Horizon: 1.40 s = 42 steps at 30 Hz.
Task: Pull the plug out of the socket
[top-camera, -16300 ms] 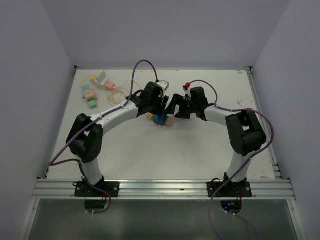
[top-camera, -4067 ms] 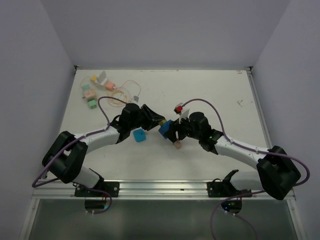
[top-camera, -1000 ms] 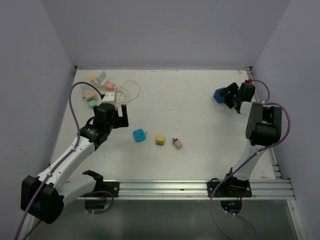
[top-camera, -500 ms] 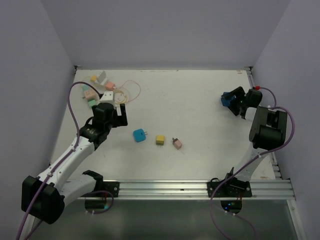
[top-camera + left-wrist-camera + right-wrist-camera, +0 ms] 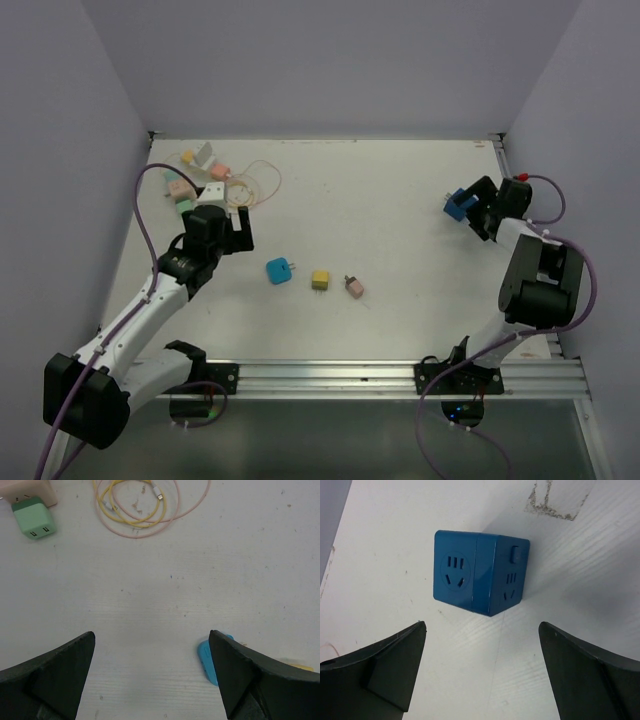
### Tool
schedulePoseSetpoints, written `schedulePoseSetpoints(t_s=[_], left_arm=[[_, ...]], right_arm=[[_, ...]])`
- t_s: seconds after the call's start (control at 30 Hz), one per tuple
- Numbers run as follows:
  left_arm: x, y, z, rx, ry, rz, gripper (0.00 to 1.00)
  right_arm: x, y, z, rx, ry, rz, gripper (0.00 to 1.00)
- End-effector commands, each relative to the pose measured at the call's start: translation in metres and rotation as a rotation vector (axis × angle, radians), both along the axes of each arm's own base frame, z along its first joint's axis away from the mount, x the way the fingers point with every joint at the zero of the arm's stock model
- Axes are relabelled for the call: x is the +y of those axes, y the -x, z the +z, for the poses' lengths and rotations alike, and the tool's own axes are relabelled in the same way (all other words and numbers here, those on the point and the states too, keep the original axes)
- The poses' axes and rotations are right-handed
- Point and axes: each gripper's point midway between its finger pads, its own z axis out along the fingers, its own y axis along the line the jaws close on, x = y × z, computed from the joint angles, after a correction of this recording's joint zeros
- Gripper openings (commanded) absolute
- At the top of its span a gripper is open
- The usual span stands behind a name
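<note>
The dark blue cube socket (image 5: pixel 457 203) sits on the white table at the far right with no plug in it. In the right wrist view the socket (image 5: pixel 480 586) lies just ahead of my right gripper (image 5: pixel 482 625), which is open and empty with the socket outside the jaws. My right gripper (image 5: pixel 474 209) is right next to the socket. A light blue plug (image 5: pixel 279 270), a yellow plug (image 5: pixel 320 280) and a pink plug (image 5: pixel 353 286) lie loose mid-table. My left gripper (image 5: pixel 243 232) is open and empty, left of the light blue plug (image 5: pixel 209 657).
A cluster of small chargers (image 5: pixel 185 190) and coiled yellow and pink cables (image 5: pixel 245 185) lies at the far left; the cables (image 5: pixel 145 502) and a green charger (image 5: pixel 33 522) show ahead of my left gripper (image 5: pixel 151 635). Walls close the table on three sides.
My right gripper carried the socket well to the right and slightly toward the far side, set it down and opened. The left arm has moved out to the left.
</note>
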Motion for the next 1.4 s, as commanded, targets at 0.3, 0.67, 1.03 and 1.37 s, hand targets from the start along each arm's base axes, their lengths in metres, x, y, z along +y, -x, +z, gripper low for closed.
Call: schedulePoseSetpoints(t_s=[0.3, 0.67, 1.03, 1.37], left_arm=[[-0.002, -0.011, -0.003, -0.002, 0.065, 0.023, 0.99], [0.023, -0.036, -0.003, 0.052, 0.107, 0.184, 0.99], [0.128, -0.125, -0.003, 0.024, 0.101, 0.528, 0.98], [0.189, -0.205, -0.020, 0.080, -0.066, 0.524, 0.97]], right_arm=[[0.092, 0.024, 0.091, -0.068, 0.225, 0.241, 0.99], [0.274, 0.088, 0.088, -0.130, 0.283, 0.854, 0.99], [0.316, 0.156, 0.082, -0.227, 0.211, 1.129, 0.99], [0.316, 0.168, 0.080, -0.267, 0.217, 1.188, 0.99]])
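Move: The pink plug lies about 16 cm back, 32 cm left of the right hand and 5 cm below; the yellow plug 9 cm left of it and 2 cm farther out, the light blue plug 20 cm left and 5 cm farther out. The dark blue socket sits 7 cm ahead of the right hand, 2 cm left. From the left hand the beige socket is 25 cm ahead, 20 cm left, 11 cm below, the green plug 5 cm nearer. Up and back off the dark blue socket, then swinging left some 31 cm and back about 17, the open right hand comes over the pink plug, turning roughly 65 degrees counter-clockwise. The open left hand first dips a little, then sweeps forward and left, turning counter-clockwise, towards the beige socket. Neither touches anything at the end. ##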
